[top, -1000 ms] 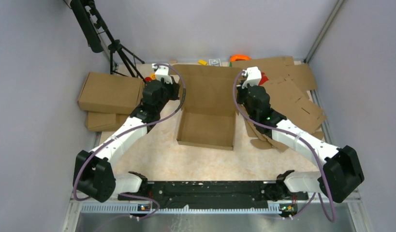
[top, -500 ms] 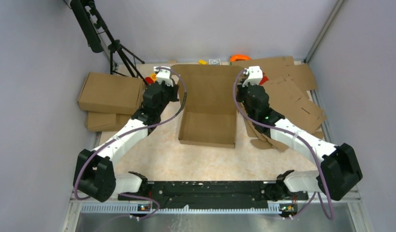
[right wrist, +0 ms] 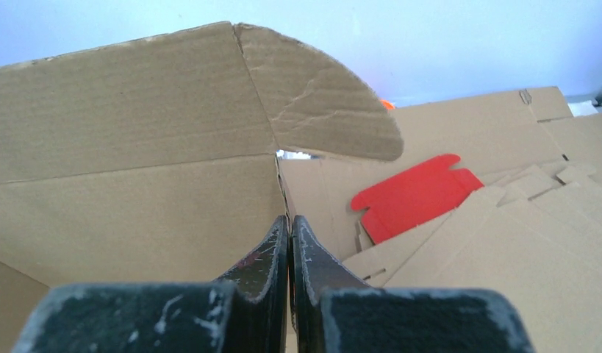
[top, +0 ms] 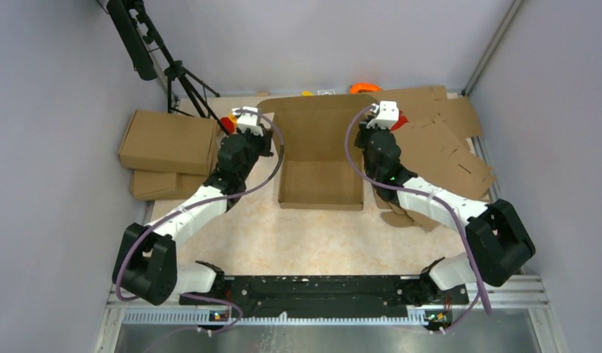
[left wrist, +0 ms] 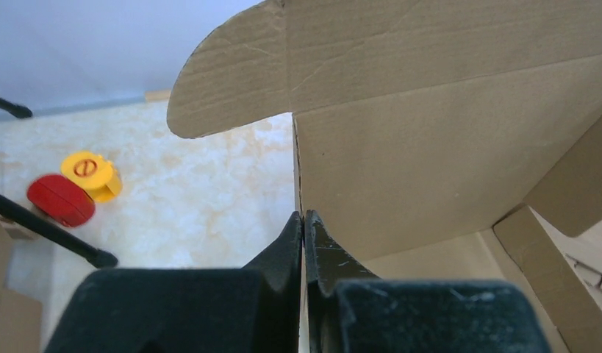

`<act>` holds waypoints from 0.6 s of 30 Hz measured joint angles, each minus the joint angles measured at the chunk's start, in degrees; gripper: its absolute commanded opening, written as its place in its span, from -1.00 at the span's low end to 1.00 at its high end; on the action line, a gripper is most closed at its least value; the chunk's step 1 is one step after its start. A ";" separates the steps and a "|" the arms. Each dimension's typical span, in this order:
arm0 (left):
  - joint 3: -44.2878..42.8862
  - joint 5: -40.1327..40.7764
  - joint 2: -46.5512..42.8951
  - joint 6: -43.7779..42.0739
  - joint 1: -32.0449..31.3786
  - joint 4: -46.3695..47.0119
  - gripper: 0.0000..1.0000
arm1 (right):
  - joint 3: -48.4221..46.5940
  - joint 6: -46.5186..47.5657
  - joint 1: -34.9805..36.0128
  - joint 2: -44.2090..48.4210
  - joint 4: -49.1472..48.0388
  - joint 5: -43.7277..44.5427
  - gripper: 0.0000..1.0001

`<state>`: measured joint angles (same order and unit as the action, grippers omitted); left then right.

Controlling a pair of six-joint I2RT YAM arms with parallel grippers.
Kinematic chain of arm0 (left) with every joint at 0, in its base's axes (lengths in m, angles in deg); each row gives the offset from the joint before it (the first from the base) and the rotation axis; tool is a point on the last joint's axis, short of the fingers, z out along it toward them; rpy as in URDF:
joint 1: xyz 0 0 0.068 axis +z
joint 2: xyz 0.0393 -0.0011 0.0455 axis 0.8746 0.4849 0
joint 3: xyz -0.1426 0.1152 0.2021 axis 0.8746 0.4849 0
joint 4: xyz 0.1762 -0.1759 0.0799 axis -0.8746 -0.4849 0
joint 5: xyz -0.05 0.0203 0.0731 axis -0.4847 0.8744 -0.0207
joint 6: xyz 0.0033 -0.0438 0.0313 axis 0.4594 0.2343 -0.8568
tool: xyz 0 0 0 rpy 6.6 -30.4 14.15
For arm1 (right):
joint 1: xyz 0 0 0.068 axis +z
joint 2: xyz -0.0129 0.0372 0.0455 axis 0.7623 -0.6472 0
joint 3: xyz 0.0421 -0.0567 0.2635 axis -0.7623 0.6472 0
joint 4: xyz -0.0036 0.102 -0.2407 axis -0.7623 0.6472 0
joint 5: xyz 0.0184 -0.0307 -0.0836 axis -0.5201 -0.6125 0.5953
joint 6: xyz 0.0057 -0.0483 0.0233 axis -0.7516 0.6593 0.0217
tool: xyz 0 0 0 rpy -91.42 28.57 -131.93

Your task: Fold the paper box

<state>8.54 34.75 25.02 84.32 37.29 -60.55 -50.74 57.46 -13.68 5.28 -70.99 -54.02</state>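
Observation:
The paper box (top: 320,184) is a brown cardboard tray in the middle of the table, its lid panel standing up at the back. My left gripper (top: 274,141) is shut at the raised lid's left edge. In the left wrist view the lid's edge runs straight into the pinched fingertips (left wrist: 303,218), and the box (left wrist: 430,147) fills the right side. My right gripper (top: 361,140) is shut at the raised lid's right edge. In the right wrist view the box (right wrist: 136,184) is on the left, and its lid edge sits in the shut gripper (right wrist: 289,220).
Two folded brown boxes (top: 169,140) lie at the left. A heap of flat cardboard sheets (top: 445,147) with a red sheet (right wrist: 411,195) lies at the right. A red piece (left wrist: 60,198) and a yellow piece (left wrist: 92,173) sit left of the box. A black tripod (top: 173,73) stands at the back left.
My left gripper has shut at the lid's left edge. My right gripper has moved a little, and the box has slid toward the back of the table.

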 measured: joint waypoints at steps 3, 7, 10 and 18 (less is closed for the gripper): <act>3.76 -0.87 -0.72 1.38 0.00 2.16 -1.00 | 3.72 -0.11 0.37 0.44 -3.23 0.92 -1.00; 8.11 -2.86 -2.62 3.96 -0.02 5.97 -1.00 | 9.14 -0.96 1.22 2.47 -6.38 2.05 -1.00; 10.27 -4.02 -3.96 5.99 -0.02 7.45 -1.00 | 11.82 -1.44 2.32 3.93 -7.98 3.39 -1.00; 7.89 -5.27 -5.05 10.62 0.00 1.90 -1.00 | 11.58 -1.53 3.63 4.33 -6.84 5.53 -1.00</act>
<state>16.43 29.48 19.97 94.94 37.29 -58.64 -39.15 55.93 -10.05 9.61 -77.83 -48.49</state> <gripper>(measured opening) 0.002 0.007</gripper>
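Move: Each hand already pinches one upright side edge of the box's far wall. The box floor's middle lies about 10 cm back and 18 cm below both hands, some 12 cm to the right of the left hand and 12 cm to the left of the right one. The wall's top flap is about 7 cm above and 3 cm ahead, midway between them. The red card lies roughly 9 cm ahead, 8 cm right and 22 cm below the right hand. Back towards the robot and down, both hands together draw the pinched far wall about 3.5 cm back, the sinking done mostly in the first half. The right ends 3.5 cm lower with its wrist nearly unturned; the left creeps up again to end 2 cm lower, rolling some 10 degrees left side down. Both sets of fingers stay shut on the cardboard edges. ##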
